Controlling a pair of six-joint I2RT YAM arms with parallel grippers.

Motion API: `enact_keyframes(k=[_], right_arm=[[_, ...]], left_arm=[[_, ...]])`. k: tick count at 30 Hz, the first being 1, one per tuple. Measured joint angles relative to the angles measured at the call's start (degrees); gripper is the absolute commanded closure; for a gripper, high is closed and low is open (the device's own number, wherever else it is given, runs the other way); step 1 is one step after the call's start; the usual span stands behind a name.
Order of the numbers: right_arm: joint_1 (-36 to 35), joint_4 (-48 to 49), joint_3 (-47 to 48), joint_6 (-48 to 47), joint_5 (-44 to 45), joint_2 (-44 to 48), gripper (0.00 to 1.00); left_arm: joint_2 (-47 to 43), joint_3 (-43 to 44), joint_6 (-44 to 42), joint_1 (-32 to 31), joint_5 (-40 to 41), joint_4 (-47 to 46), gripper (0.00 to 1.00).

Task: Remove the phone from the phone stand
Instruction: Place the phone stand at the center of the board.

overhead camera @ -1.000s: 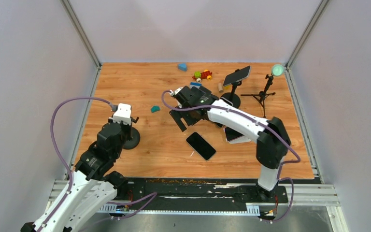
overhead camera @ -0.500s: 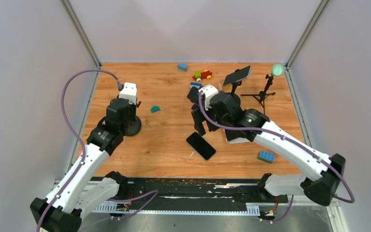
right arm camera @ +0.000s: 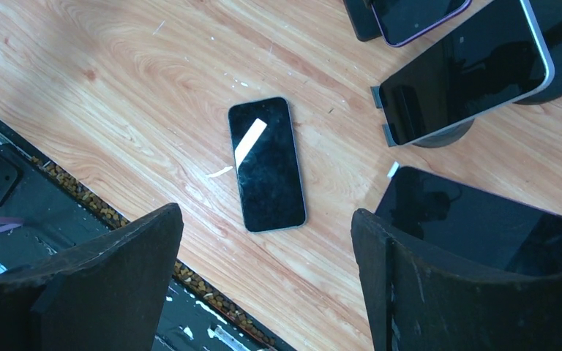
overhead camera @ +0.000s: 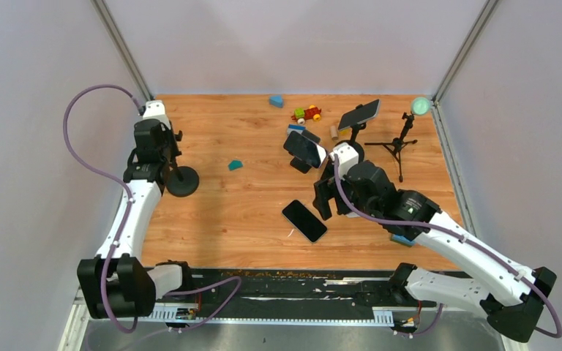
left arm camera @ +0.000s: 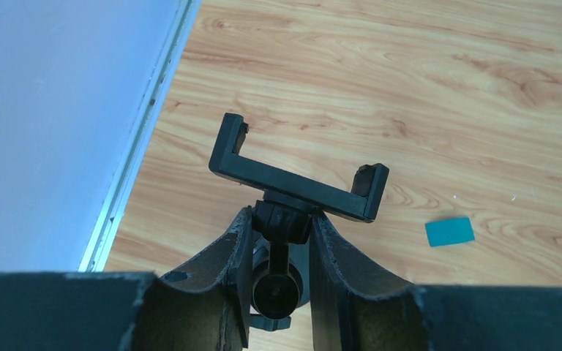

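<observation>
A black phone point(overhead camera: 304, 220) lies flat on the wooden table, also in the right wrist view as the phone point(right arm camera: 266, 164), screen up. My left gripper point(overhead camera: 162, 162) is at the far left, shut on the neck of a black phone stand point(overhead camera: 181, 180). In the left wrist view the fingers point(left arm camera: 238, 245) pinch the neck below the stand's clamp point(left arm camera: 298, 186), which holds nothing. My right gripper point(overhead camera: 323, 197) hovers open just right of the flat phone; in its own view the gripper point(right arm camera: 265, 212) has nothing between its jaws.
A second phone sits tilted on its stand point(overhead camera: 305, 148), a third on a taller stand point(overhead camera: 359, 114). A small tripod with a green ball point(overhead camera: 402, 142) stands at the back right. Toy pieces point(overhead camera: 306, 113), a teal block point(overhead camera: 235, 165) and a blue brick point(overhead camera: 402, 238) lie about. Another dark phone point(right arm camera: 483, 219) lies under my right arm.
My left arm has carried the empty stand back and to the left wall. My right gripper has pulled away to the right and nearer, still open. The flat phone has not moved.
</observation>
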State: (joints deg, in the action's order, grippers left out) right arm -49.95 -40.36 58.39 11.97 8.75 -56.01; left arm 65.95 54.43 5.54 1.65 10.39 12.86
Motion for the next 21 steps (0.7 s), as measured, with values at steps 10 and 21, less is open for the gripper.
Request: enact_keyframes(k=[10, 21], right_arm=[[0.0, -0.02, -1.46, 0.39, 2.03, 5.6, 0.13], [0.0, 0.15, -2.89, 0.42, 3.76, 4.22, 0.12]], left_arm=[[3.06, 1.79, 2.32, 1.46, -0.87, -2.89, 0.33], [2.23, 2.32, 3.93, 1.51, -0.39, -2.58, 0.04]])
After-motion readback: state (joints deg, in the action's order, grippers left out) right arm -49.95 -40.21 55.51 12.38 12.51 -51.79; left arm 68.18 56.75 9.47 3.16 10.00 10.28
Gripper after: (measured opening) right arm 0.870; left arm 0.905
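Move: The left fingers are shut on the ball-joint neck of the phone stand, whose clamp rises just ahead. The stand's middle is about 8 cm below the left hand, 1 cm back and 2 cm left. A teal block lies some 15 cm right, 5 cm ahead and 20 cm below; the removed phone is about 38 cm right, 16 cm back and 20 cm below. From the right hand, the stand's middle is roughly 50 cm left, 14 cm ahead and 9 cm lower. The left fingers let go of the phone stand's neck, opening from about a third to nearly full width, one finger clear on each side of the stem. As they part, the left hand eases forward about 1.5 cm and rises as much, with the wrist rolling and tipping up only some 5 degrees. ##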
